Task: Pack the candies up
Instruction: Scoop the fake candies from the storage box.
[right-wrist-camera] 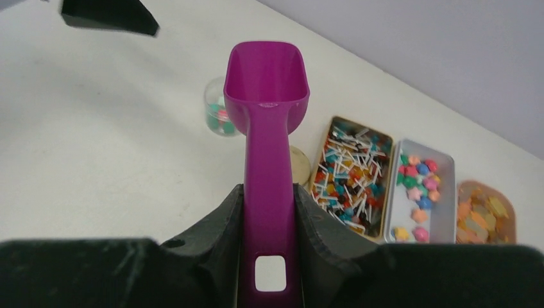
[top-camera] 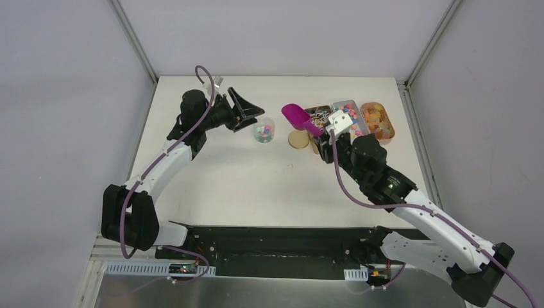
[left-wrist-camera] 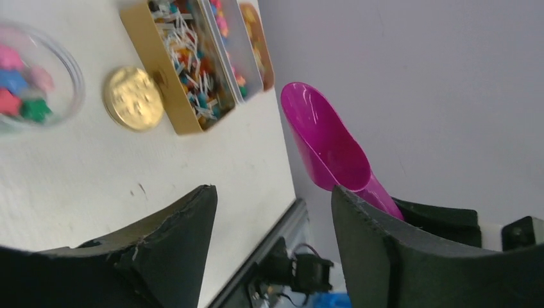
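Note:
The candies (right-wrist-camera: 420,186) are small bright star-like pieces lying in a silver tray (right-wrist-camera: 442,224), also visible as the silver tray (top-camera: 357,108) from above. More candies (top-camera: 262,132) fill a small clear cup (left-wrist-camera: 67,70), the same cup (right-wrist-camera: 212,106) showing beyond the scoop. My right gripper (right-wrist-camera: 269,192) is shut on the handle of a purple scoop (right-wrist-camera: 266,83), whose bowl looks empty and hangs over the table between cup and trays. From above, the scoop (top-camera: 296,115) juts left from the right gripper (top-camera: 321,130). My left gripper (top-camera: 251,117) stands open beside the cup, holding nothing; its jaws frame the table's edge in the left gripper (left-wrist-camera: 272,205) view.
A round gold lid (top-camera: 297,139) lies flat between the cup and a gold tray of lollipops (top-camera: 319,119). An orange tray (top-camera: 377,120) of amber sweets sits rightmost. The table's far and right edges meet grey walls just past the trays.

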Controlling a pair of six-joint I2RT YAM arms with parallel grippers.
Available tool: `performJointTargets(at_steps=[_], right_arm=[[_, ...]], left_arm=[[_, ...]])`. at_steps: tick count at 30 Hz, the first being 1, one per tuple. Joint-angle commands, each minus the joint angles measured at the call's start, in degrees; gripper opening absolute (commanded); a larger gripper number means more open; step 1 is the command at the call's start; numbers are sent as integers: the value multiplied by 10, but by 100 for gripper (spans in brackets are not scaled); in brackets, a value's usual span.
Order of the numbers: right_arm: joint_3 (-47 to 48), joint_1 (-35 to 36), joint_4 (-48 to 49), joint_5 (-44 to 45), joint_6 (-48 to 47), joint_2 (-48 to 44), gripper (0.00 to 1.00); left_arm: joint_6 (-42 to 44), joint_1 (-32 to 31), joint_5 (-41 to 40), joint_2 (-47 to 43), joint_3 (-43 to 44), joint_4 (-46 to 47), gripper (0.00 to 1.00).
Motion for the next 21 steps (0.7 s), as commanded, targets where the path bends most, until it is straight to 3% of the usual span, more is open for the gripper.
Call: performJointTargets(at_steps=[1,6,13,21], right_arm=[[88,-19,-129,105,56,63,0],[151,-55,-228,107,86,132,0],[235,-104,-363,91,97,210,0],[290,-140,-416,81,81,268,0]], left_arm=[[105,-6,-106,28,59,-13,64],[164,-16,-153,115,140,-17,60],[182,-35,-138,282,276,22,50],[186,-72,-135,446,430,64,42]])
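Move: The fake candies' grey tray lies about 20 cm ahead of the right hand, 16 cm to its right and some 19 cm below; on the way stands the lollipop box, 16 cm ahead and 7 cm right. The gold lid is 14 cm ahead, 2 cm left, and the orange box 20 cm ahead, 26 cm right. From the left hand the tray is 11 cm ahead and 31 cm right; the candy jar stands 7 cm straight ahead, lower down. Rightward, down and forward, the right hand carries the scoop it still grips by the handle, about 8 cm right, towards the grey tray, its wrist tipping down some 30 degrees and turning clockwise. Meanwhile the empty left hand sweeps about 18 cm forward, then also down and right, past the jar towards the trays' far side, rolling slightly as its fingers partly close. ##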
